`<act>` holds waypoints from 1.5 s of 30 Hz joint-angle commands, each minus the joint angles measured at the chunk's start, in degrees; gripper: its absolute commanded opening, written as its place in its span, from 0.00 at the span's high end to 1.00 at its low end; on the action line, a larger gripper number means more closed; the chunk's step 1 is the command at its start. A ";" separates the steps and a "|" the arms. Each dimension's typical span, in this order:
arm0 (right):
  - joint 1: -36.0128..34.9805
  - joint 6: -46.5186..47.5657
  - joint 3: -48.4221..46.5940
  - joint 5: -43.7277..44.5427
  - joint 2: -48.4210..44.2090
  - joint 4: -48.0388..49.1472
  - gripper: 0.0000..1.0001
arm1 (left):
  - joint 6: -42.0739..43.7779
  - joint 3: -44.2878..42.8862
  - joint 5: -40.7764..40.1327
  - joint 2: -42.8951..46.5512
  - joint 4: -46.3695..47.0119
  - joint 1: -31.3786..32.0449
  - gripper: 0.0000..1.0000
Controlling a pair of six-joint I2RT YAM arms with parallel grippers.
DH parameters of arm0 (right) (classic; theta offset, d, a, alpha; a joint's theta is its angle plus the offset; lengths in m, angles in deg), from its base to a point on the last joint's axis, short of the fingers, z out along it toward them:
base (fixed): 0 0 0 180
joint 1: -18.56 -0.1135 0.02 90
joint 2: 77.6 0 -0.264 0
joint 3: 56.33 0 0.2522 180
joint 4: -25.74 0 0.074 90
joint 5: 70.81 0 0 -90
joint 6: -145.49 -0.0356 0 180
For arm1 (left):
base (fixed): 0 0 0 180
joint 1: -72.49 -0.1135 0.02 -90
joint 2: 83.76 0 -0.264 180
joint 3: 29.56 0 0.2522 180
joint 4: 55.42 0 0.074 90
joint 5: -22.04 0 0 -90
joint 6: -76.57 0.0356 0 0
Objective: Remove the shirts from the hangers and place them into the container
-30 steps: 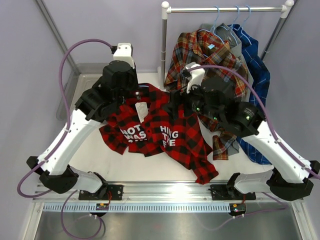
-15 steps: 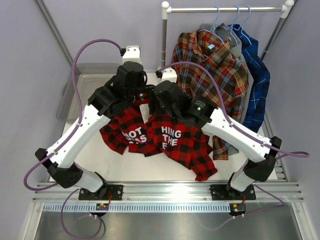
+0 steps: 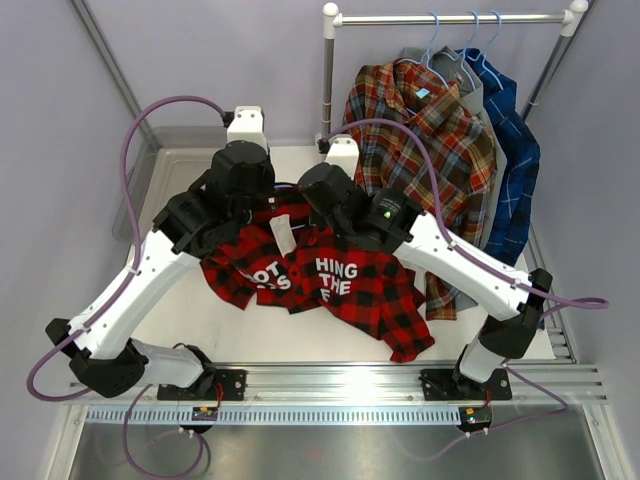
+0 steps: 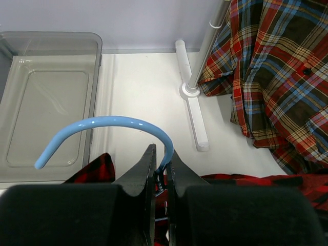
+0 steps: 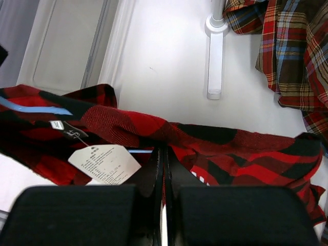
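The red-black plaid shirt [image 3: 340,285] with white lettering lies spread on the table between the arms, still on its light-blue hanger [image 4: 102,125]. My left gripper [image 4: 161,154] is shut on the neck of that hanger's hook, which curves up and to the left. My right gripper [image 5: 163,151] is shut on the shirt's red fabric by the collar, next to a white paper tag [image 5: 105,164]. A stretch of the hanger wire [image 5: 36,109] shows inside the collar. The grey container [image 4: 46,118] stands at the table's back left.
On the white rack [image 3: 450,18] at the back right hang an orange-red-blue plaid shirt [image 3: 420,130], a grey shirt [image 3: 468,75] and a blue plaid shirt [image 3: 515,160], all on blue hangers [image 3: 470,30]. The rack's post and foot [image 4: 192,92] stand just beyond the grippers.
My right arm has swung left over the red-black shirt and its jaws have closed on the fabric by the collar. The left arm has shifted a little with the hanger.
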 commanded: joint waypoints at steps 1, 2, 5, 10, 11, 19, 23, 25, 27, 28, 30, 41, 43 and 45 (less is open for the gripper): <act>-0.39 -2.39 1.01 4.46 -2.22 -2.01 1.00 | 2.41 0.34 -3.75 3.23 4.05 -0.02 1.00; -0.31 -2.56 1.19 4.73 -2.58 -2.28 1.00 | 3.20 0.51 -3.14 3.32 4.05 -0.02 1.00; 0.66 -1.51 3.12 5.60 -5.21 -2.02 1.00 | 5.58 2.18 -2.43 3.93 3.96 -0.02 1.00; 5.39 1.20 9.34 4.82 -11.18 -0.18 1.00 | 9.09 6.39 -1.11 6.57 4.40 -0.02 1.00; 6.10 1.47 10.49 4.64 -12.15 0.18 1.00 | 9.53 6.93 -1.02 7.10 4.49 -0.11 1.00; 11.47 5.69 21.47 1.13 -18.48 5.36 1.00 | 12.43 10.36 2.76 13.16 7.03 -1.07 1.00; 12.09 9.55 26.14 -2.72 -20.59 10.53 1.00 | 12.44 10.62 2.67 15.45 8.00 -1.52 1.00; 13.14 10.52 28.42 -3.79 -21.39 11.25 1.00 | 12.79 10.88 3.63 16.94 8.79 -1.86 1.00; 13.67 12.45 29.92 -7.56 -22.00 13.18 1.00 | 13.14 11.06 5.04 17.99 9.84 -2.13 1.00; 13.67 13.94 31.23 -9.14 -22.53 14.06 1.00 | 13.05 11.41 6.35 19.13 10.37 -2.22 1.00; 13.67 15.53 32.04 -16.60 -23.32 16.17 1.00 | 11.83 11.50 7.94 19.84 11.34 -2.13 1.00; 13.67 27.22 22.39 -25.69 -31.32 6.02 0.32 | 8.93 11.15 22.09 17.04 12.40 -2.22 1.00; 13.58 30.02 18.09 -26.38 -31.50 3.09 0.31 | 7.96 10.80 24.54 16.07 12.49 -2.22 1.00; 13.67 31.53 15.53 -27.97 -31.50 -0.07 0.30 | 6.82 10.45 26.30 14.58 12.57 -2.13 1.00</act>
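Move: My left hand already pinches the hanger hook, with the red-and-black shirt's collar about 5 cm to its right and 5 cm below; the container is some 15 cm ahead, 23 cm left and 28 cm below it. My shut right fingers hold the shirt's top edge, the collar about 5 cm to their left at their height. From there the plaid shirt hangs about 15 cm ahead and 20 cm right, roughly level. Keeping the red-and-black shirt's edge pinched, I drag it about 10 cm to the right with my right hand and lower it some 4 cm, then open, let go and pull up and back. My left hand keeps the hook, dips slightly, then draws back about 5 cm and rises, turning some 20 degrees clockwise. ##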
